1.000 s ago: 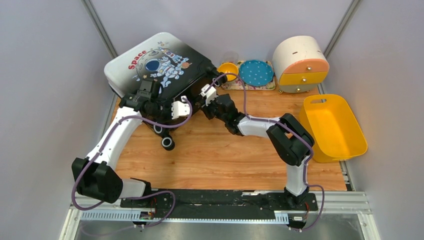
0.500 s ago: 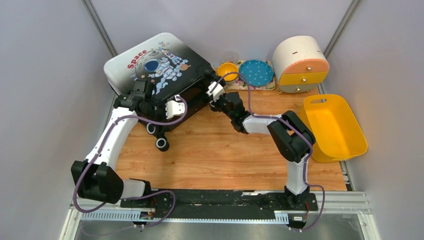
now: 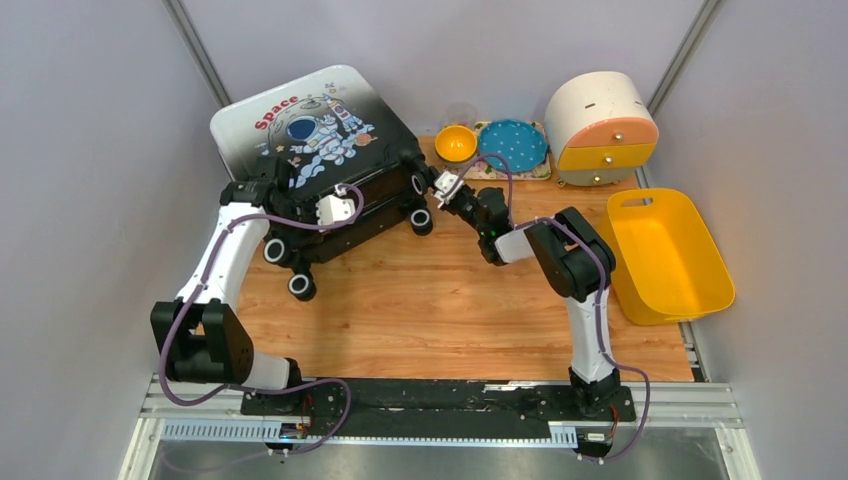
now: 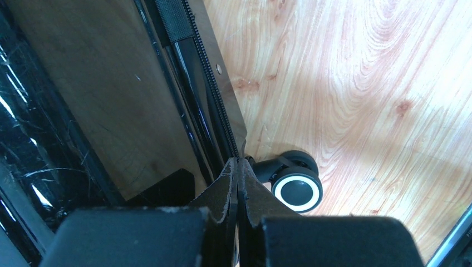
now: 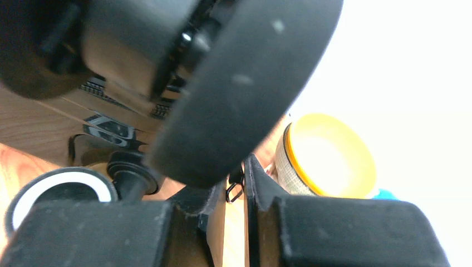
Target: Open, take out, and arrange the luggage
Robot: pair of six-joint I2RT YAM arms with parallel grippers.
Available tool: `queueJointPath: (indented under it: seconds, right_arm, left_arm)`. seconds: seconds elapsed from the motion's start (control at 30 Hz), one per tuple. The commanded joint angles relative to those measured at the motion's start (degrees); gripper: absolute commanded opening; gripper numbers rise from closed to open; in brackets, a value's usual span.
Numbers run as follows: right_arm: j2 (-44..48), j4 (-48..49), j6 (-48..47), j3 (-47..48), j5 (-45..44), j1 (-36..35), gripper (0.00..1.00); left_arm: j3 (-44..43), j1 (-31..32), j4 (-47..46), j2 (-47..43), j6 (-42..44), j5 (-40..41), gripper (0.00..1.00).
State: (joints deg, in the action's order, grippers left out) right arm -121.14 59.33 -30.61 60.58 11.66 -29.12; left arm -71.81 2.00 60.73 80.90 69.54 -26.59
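Note:
The luggage [image 3: 310,130], silver-white with an astronaut and red "Space" print, lies closed and tilted at the back left, its black wheels [image 3: 300,285] toward me. My left gripper [image 3: 298,225] is shut, its tips [image 4: 238,164] pressed on the black zipper seam [image 4: 214,100] beside one wheel [image 4: 298,189]; nothing shows between the fingers. My right gripper [image 3: 438,184] sits at the luggage's right corner, by a wheel [image 3: 421,220]. Its jaws [image 5: 236,178] are nearly shut on a small black zipper pull [image 5: 234,189]. A blurred wheel [image 5: 239,83] fills much of the right wrist view.
A yellow bowl [image 3: 456,143] and a blue dotted plate [image 3: 512,145] rest on a mat just behind the right gripper. A round cream-and-orange drawer box [image 3: 600,125] stands at the back right, and a yellow bin [image 3: 665,255] hangs off the table's right edge [image 3: 690,350].
The luggage has swung back and to the left, and its wheels now point more toward me. My left gripper moved a little to the left with it, the right one to the right, toward the yellow bowl.

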Motion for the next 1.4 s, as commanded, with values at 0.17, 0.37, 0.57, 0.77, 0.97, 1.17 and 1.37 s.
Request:
queueJointPath:
  seconds: [0.17,0.37,0.57,0.77,0.97,1.17,1.37]
  right_arm:
    - [-8.8,12.6,2.1,13.0,4.0,5.1,0.0]
    - [-14.0,7.2,8.0,23.7,6.8,5.3,0.0]
    - [-17.5,-1.6,16.5,33.2,9.8,5.3,0.0]
    - [-21.9,-8.3,22.6,41.2,12.9,5.0,0.0]
    - [-28.0,-15.4,27.1,54.4,11.9,4.0,0.0]
    - [-32.9,-21.5,28.7,64.0,10.9,3.0,0.0]
    - [-22.7,-27.5,29.8,52.1,12.3,3.3,0.56]
  left_arm:
    - [-0.8,-5.1,0.9,3.4,4.8,5.1,0.0]
    - [-1.2,-5.4,1.1,4.6,5.3,4.7,0.0]
    - [-0.9,-5.4,0.8,5.1,4.8,3.7,0.0]
    - [0.1,-5.5,0.4,5.3,4.5,2.9,0.0]
    - [0.6,-5.4,0.3,5.3,4.3,2.8,0.0]
    - [0.3,-5.4,0.5,4.8,2.7,0.5,0.0]
    - [-3.3,-5.5,0.2,1.4,-5.0,-6.5,0.4]
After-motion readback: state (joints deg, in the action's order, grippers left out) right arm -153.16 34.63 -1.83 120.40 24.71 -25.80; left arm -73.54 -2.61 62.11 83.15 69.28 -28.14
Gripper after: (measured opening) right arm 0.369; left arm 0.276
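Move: The right fingertips hold the zip pull at the suitcase's far right corner; the side seam it must follow runs to about 13 cm ahead and 9 cm left. The lower right wheel is some 9 cm straight behind that hand, the orange bowl about 5 cm ahead and 5 cm right, the blue plate 5 cm ahead and 15 cm right. From the left hand the near wheel sits roughly 5 cm straight back and 8 cm lower; the pull lies around 18 cm ahead and 22 cm right. Drag the zip pull with the right gripper forward and left along the suitcase's right side, about 15 cm and nearly level, rolling the hand's left side up and tipping the fingers down some 20 degrees, then open to let go. Meanwhile keep the shut left fingertips against the case beside the near wheel, ease them about 2.5 cm left and slightly forward, hold there, and start opening at the end. ##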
